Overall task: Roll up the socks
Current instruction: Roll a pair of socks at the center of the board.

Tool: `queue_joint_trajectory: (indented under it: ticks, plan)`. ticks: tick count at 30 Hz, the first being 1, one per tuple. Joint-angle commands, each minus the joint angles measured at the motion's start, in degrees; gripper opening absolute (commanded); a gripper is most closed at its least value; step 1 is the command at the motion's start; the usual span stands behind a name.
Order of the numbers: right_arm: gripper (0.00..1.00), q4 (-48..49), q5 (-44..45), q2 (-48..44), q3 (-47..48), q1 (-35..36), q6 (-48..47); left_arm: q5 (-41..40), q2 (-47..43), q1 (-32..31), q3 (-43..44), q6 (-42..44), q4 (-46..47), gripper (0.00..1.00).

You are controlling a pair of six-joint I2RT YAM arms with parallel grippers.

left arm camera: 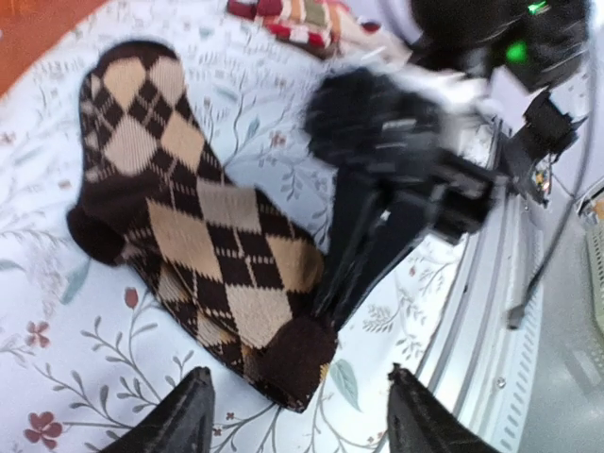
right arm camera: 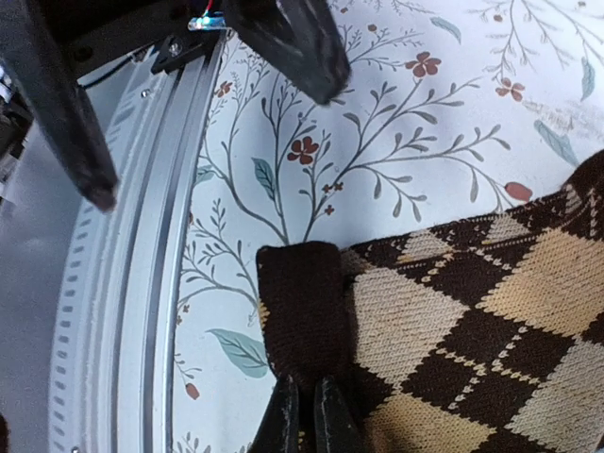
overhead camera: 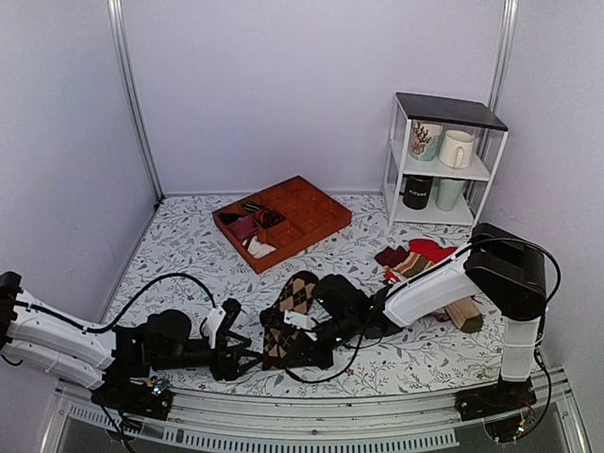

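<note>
The socks [overhead camera: 294, 297] are dark brown with tan argyle diamonds and lie flat, stacked, on the floral table near its front edge. In the right wrist view my right gripper [right arm camera: 304, 415] is shut on the plain brown end of the socks [right arm camera: 472, 311]. The left wrist view shows that end [left arm camera: 293, 363] lying just ahead of my left gripper [left arm camera: 302, 415], which is open and touches nothing. The right gripper's black fingers [left arm camera: 344, 274] pinch the socks [left arm camera: 189, 226] from the side. From above, the left gripper [overhead camera: 247, 360] and right gripper [overhead camera: 286, 351] sit close together.
An orange divided tray [overhead camera: 311, 222] with small bundles stands mid-table. A white shelf [overhead camera: 401, 160] with mugs is at the back right. Red, striped socks [overhead camera: 415, 260] and a tan and brown sock lie right. A metal rail [right arm camera: 123, 311] runs along the near edge.
</note>
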Motion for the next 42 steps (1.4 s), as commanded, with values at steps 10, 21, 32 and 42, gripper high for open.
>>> queue_joint_trajectory:
  ticks: [10, 21, 32, 42]
  plan:
    - [0.02, -13.7, -11.5, 9.0, 3.0, -3.8, 21.9, -0.5, 0.8, -4.8, -3.6, 17.8, 12.9, 0.55]
    - [0.02, -17.4, -11.6, 9.5, 4.1, -4.4, 22.2, -2.4, 18.4, -7.0, 1.0, 22.5, 19.1, 0.61]
    - [0.02, -18.1, -11.9, 9.8, 3.8, -4.9, 21.5, -2.5, 27.0, -7.1, 4.0, 26.5, 21.7, 0.46]
    - [0.02, -18.5, -12.6, 10.9, 4.2, -4.9, 21.0, -1.4, 32.5, -7.1, 5.8, 24.5, 21.3, 0.24]
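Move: The left hand's target, the socks' rolled near end, lies about 5 cm right, 1 cm back and 5 cm below it. From there the toe end is some 20 cm ahead and 10 cm right, the brown tray's middle roughly 37 cm ahead and 7 cm right. The right hand already pinches the roll, whose middle lies some 3 cm left of its fingertips, level front to back and 1 cm below. Left hand rises 3 cm, sinks 8 rightward and half-closes about the roll; right, still pinching, turns 30 degrees. ##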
